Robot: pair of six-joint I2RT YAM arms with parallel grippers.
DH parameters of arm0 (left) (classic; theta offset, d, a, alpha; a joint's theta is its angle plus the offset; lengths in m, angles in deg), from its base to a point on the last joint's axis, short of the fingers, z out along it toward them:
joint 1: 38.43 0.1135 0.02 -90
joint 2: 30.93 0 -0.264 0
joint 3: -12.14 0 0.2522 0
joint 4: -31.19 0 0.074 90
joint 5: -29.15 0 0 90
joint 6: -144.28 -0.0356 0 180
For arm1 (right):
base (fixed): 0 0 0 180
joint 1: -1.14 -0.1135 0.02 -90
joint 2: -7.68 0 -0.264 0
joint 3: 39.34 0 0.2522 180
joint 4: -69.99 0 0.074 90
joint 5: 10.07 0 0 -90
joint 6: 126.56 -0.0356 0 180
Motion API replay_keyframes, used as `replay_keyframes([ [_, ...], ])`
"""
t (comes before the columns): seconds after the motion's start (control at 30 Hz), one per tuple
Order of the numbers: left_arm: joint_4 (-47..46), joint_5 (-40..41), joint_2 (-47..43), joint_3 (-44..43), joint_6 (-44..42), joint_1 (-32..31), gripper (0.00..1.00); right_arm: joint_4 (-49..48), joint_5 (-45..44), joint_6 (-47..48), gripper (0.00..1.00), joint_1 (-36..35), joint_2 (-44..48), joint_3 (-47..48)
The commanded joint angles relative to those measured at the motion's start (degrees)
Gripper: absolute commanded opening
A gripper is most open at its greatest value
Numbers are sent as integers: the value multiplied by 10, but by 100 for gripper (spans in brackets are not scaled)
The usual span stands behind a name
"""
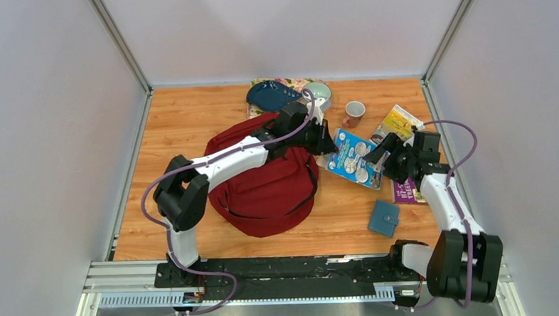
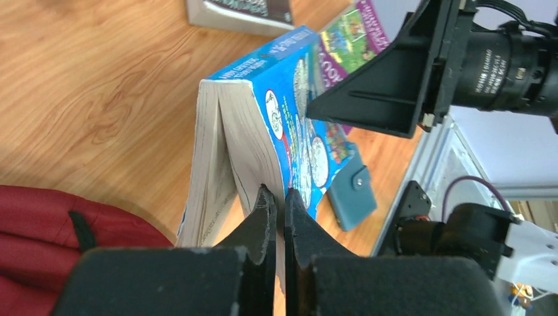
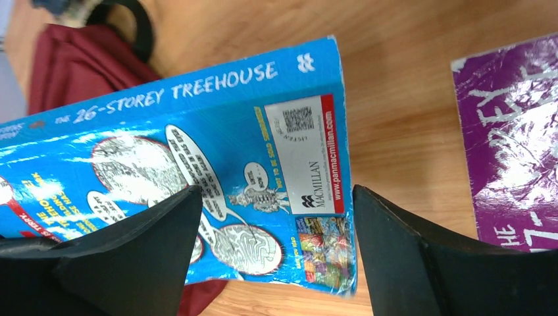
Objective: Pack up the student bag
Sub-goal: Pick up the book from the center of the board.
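Note:
The student bag [image 1: 264, 187], dark red with black straps, lies left of centre; its fabric also shows as the student bag [image 2: 33, 217] and the student bag [image 3: 72, 66]. A blue paperback [image 1: 355, 157] is held up off the table just right of it, its pages fanning apart. My left gripper [image 1: 331, 143] reaches over the bag and is shut on the book's cover and a few pages; the left gripper [image 2: 278, 197] pinches the blue paperback [image 2: 296, 118] with almost no gap. My right gripper [image 1: 376, 154] hovers at the book's other side. The right gripper [image 3: 275, 192] stands open, straddling the blue paperback [image 3: 197, 131] without touching it.
A small blue wallet [image 1: 384, 218] lies near the front right. A purple book [image 1: 406, 191] and a yellow book [image 1: 397, 122] lie along the right wall. A cup [image 1: 354, 112], a bowl [image 1: 319, 93] and a dark blue item [image 1: 272, 95] stand at the back.

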Motion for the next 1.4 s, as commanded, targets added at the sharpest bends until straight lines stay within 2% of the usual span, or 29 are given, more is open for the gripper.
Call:
replay_keyframes([
  [0.0, -41, -42, -84, 18, -28, -14, 0, -11, 9, -12, 87, 8, 90, -14],
  [0.23, -27, -35, -166, 58, -41, -14, 0, -76, 58, -12, 88, 9, 192, -60],
  [0.33, 9, -15, -202, 86, -41, -12, 0, -111, 122, -14, 87, 9, 204, -72],
  [0.47, -7, 5, -261, 161, -1, 4, 0, -145, 238, -17, 87, 8, 189, -83],
  [0.53, -41, -10, -296, 210, 36, 17, 0, -160, 262, -17, 87, 8, 184, -88],
  [0.57, -60, -29, -306, 230, 57, 43, 0, -168, 282, -27, 87, 8, 180, -97],
  [0.63, -167, -97, -339, 299, 143, 74, 0, -220, 310, -46, 87, 8, 177, -110],
  [0.7, -240, -115, -362, 335, 197, 110, 0, -227, 332, -53, 87, 4, 174, -111],
  [0.9, -250, -148, -416, 356, 200, 144, 0, -266, 351, -60, 87, -34, 176, -109],
  [1.1, -329, -202, -428, 378, 253, 160, 0, -277, 329, -53, 87, -82, 146, -96],
  [1.37, -410, -270, -436, 399, 304, 168, 0, -353, 353, -80, 87, -82, 133, -95],
])
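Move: The left hand already pinches the treehouse book's left end, with the bag's middle some 21 cm to its left, 2 cm back and 12 cm below; the mug stands about 21 cm ahead and 9 cm right. The open right hand has the book's middle about 6 cm to its left and 2 cm ahead, at about its own height; the purple book lies roughly 18 cm right and 4 cm back, the wallet 4 cm right and 16 cm back. Keeping its pinch on the pages and cover, the left hand lifts the book and draws back, swings some 15 cm left over the bag's right side, then climbs again, ending about 12 cm higher with its fingers tipped up to nearly level. The right hand, still wide open at the book's other end, rises, then follows about 11 cm left, swinging counter-clockwise and levelling. ##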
